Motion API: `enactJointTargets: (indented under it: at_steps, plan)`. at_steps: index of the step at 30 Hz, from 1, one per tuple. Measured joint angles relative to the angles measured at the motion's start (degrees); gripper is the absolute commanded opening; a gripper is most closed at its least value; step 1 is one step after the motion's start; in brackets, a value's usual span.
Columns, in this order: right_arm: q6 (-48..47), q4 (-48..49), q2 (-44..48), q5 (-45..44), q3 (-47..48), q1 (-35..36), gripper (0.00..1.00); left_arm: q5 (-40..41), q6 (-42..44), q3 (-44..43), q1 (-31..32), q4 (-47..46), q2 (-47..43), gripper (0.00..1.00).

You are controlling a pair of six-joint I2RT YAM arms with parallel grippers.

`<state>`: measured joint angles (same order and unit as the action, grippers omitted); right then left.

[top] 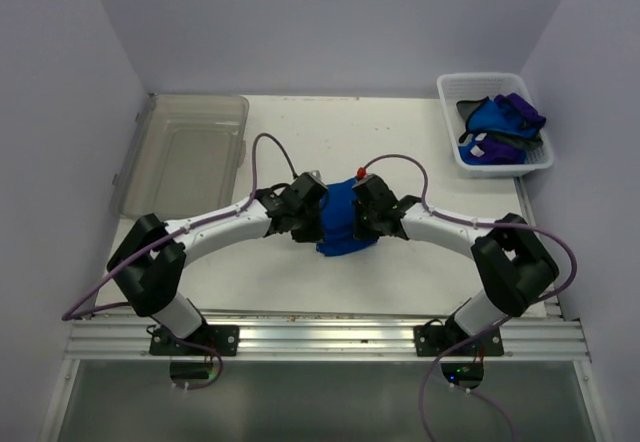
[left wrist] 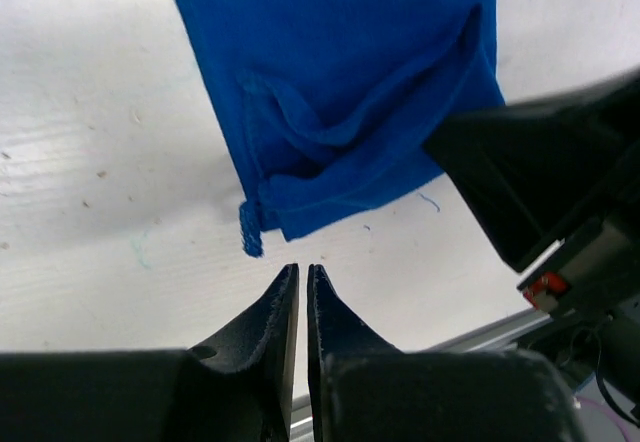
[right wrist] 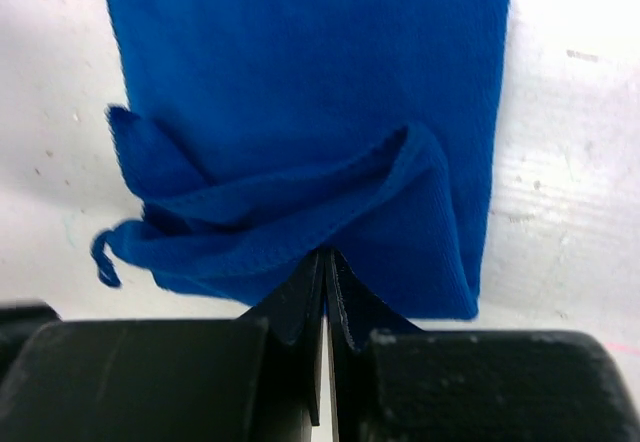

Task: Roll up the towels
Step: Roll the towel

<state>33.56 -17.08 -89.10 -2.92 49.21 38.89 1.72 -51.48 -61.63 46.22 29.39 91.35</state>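
Observation:
A royal blue towel [top: 340,230] lies crumpled in the middle of the table between my two grippers. My right gripper [right wrist: 325,254] is shut, its tips pinching a raised fold at the near edge of the towel [right wrist: 300,92]. In the top view it [top: 358,220] sits at the towel's right side. My left gripper [left wrist: 302,267] has its jaws almost together with nothing between them. It hovers just short of the towel's [left wrist: 340,82] frayed corner, at the cloth's left side [top: 318,220]. More towels, blue [top: 490,114] and purple [top: 525,110], lie in a basket.
A white slotted basket [top: 452,92] stands at the back right corner. A clear plastic tub [top: 185,152] lies at the back left. The right gripper's black body [left wrist: 540,172] fills the right of the left wrist view. An aluminium rail [top: 320,337] runs along the near edge.

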Motion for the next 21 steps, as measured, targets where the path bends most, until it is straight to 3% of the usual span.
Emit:
enactJointTargets:
  at_steps: [10, 21]
  plan:
    - [0.04, 0.20, -9.05, -0.57, 10.19, -2.27, 0.02, -3.65, 0.04, 1.73, 1.97, -2.84, 0.81, 0.11]
    - [0.09, 0.00, -9.09, -0.59, 9.73, -4.61, 0.02, -6.05, 4.22, -1.11, 0.98, -3.65, 7.50, 0.12]
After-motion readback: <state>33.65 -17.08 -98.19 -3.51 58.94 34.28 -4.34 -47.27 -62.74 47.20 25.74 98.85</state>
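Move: The towel's folded near end lies under both grippers. Its middle is about 4 cm ahead of the left gripper, 7 cm to its right and 6 cm below; its near-left corner is just 2 cm ahead and 1 cm right. From the right gripper, that fold's middle is some 3 cm ahead, 2 cm left and 2 cm below, with the towel's flat far edge about 14 cm ahead and 1 cm left. Run the right gripper forward about 6 cm, nearly level and with its fingers still shut, from the towel's near edge to the ridge of the fold. Meanwhile draw the left gripper slightly back and to the right, then sink it some 3 cm towards the fold's near-left corner, turning it a little clockwise and leaving its fingers nearly closed. ##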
